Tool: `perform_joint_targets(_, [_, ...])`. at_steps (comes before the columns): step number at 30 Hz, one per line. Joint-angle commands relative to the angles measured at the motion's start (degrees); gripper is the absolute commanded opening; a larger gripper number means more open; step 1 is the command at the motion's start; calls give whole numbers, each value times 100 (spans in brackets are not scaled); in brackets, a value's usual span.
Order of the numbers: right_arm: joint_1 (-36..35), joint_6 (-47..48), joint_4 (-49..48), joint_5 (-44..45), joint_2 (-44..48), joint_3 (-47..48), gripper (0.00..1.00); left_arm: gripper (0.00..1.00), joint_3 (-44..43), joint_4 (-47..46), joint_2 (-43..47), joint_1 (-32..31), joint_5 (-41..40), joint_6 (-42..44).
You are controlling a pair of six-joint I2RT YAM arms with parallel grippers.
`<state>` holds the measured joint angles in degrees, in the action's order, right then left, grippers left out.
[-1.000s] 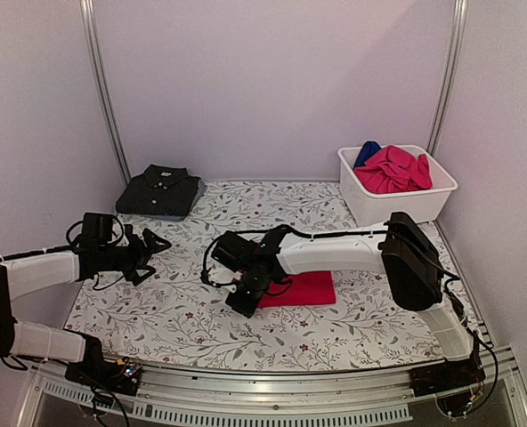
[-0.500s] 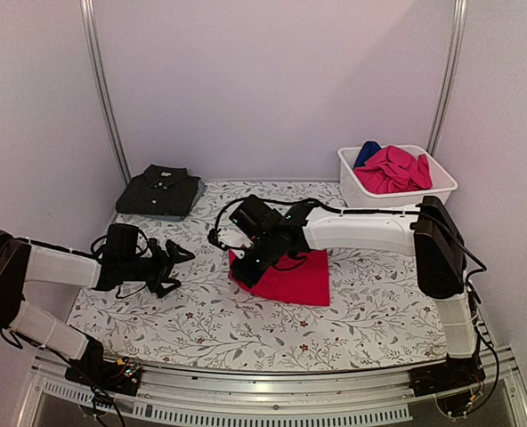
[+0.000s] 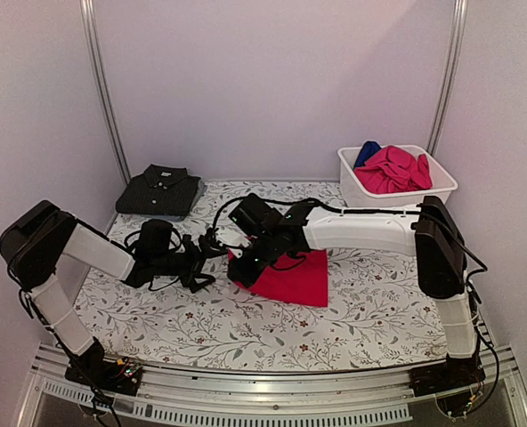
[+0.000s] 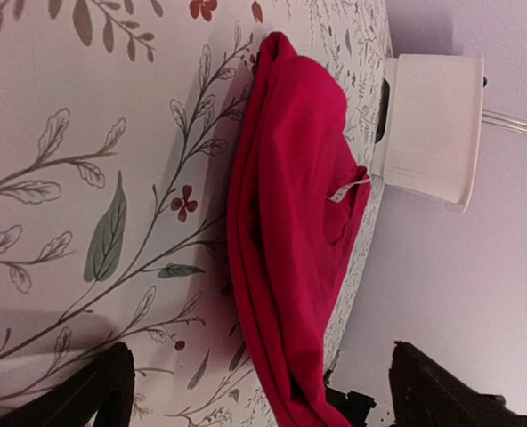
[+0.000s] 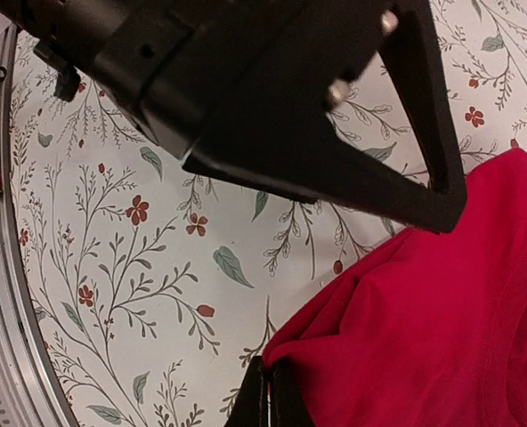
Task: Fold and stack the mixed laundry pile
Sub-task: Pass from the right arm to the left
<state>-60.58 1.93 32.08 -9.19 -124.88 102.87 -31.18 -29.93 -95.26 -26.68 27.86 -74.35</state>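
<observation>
The red tee (image 3: 292,277) lies folded on the floral cloth at mid-table. My right gripper (image 3: 244,267) is shut on its left edge; in the right wrist view the fingertips (image 5: 268,402) pinch the raised fold of the red tee (image 5: 441,329). My left gripper (image 3: 212,262) stands open just left of that edge. In the left wrist view the red tee (image 4: 290,231) hangs between its wide-spread fingers (image 4: 99,391). The charcoal button-up shirt (image 3: 159,191) lies folded at the back left. Magenta-pink (image 3: 395,169) and blue (image 3: 367,153) garments sit in the tub.
The white tub (image 3: 397,203) stands at the back right corner, and it also shows in the left wrist view as the tub (image 4: 428,129). The floral cloth (image 3: 201,320) covers the table. In the right wrist view the left gripper's black body (image 5: 272,98) hangs close overhead.
My left gripper has swung right across the cloth up to the tee's left edge. My right gripper has carried that edge up and back, the tee still folded, then held.
</observation>
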Motion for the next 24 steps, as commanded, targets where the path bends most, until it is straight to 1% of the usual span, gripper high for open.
perform_joint_targets(1, [18,-103,-188,-249,-30,394,0,99,-382,-663,-567,-269,61,-272])
perform_joint_targets(6, [19,-109,-197,-361,-178,575,0,89,-735,-891,-1152,-379,200,-265])
perform_joint_targets(10, [11,-98,-199,-425,-305,761,0,76,-919,-1121,-1600,-412,365,-275])
perform_joint_targets(12, [8,-97,-177,-428,-388,831,0,67,-962,-1171,-1732,-418,391,-303])
perform_joint_targets(13, [13,-100,-163,-430,-419,857,0,61,-996,-1162,-1785,-422,423,-285])
perform_joint_targets(14, [11,-93,-146,-438,-451,884,0,53,-1026,-1128,-1826,-411,450,-240])
perform_joint_targets(16, [9,-71,-110,-465,-495,909,0,35,-1111,-869,-1847,-396,466,-57])
perform_joint_targets(17, [16,-75,-100,-476,-487,896,0,24,-1132,-793,-1846,-373,486,122])
perform_joint_targets(18, [20,-98,-89,-478,-472,874,0,7,-1148,-766,-1844,-340,541,279])
perform_joint_targets(19, [38,-124,-88,-477,-403,830,3,0,-1215,-632,-1844,-297,586,446])
perform_joint_targets(21, [100,-165,-172,-453,-218,604,15,0,-1538,206,-1822,-192,562,1017])
perform_joint_targets(23, [211,-415,-283,-418,77,307,30,0,-2044,1473,-1818,-131,385,1805])
perform_joint_targets(24, [273,-462,-364,-406,239,158,38,0,-2483,2061,-1851,-120,190,2198])
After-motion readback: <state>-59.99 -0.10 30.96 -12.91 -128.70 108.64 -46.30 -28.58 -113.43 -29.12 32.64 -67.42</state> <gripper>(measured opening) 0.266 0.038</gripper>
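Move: The left gripper, wide open, is about 6 cm to the left of the raised left edge of the red garment; the spot to grip is also some 2 cm farther out and 3 cm lower. The right gripper, shut on that edge, is about 8 cm to the right and 3 cm back; from it the spot is 5 cm ahead, 2 cm to the left and slightly below. The folded dark shirt is some 25 cm ahead and 20 cm to the left of the left gripper. Bring the left gripper about 5 cm to the right, some 4 cm down and 3 cm forward onto the raised edge of the red garment, shutting its fingers to pinch the edge just beyond the right gripper. Meanwhile, lift the right hand about 3 cm while shifting it 2.5 cm left, sink it back by about 2 cm, then start parting its fingers. ##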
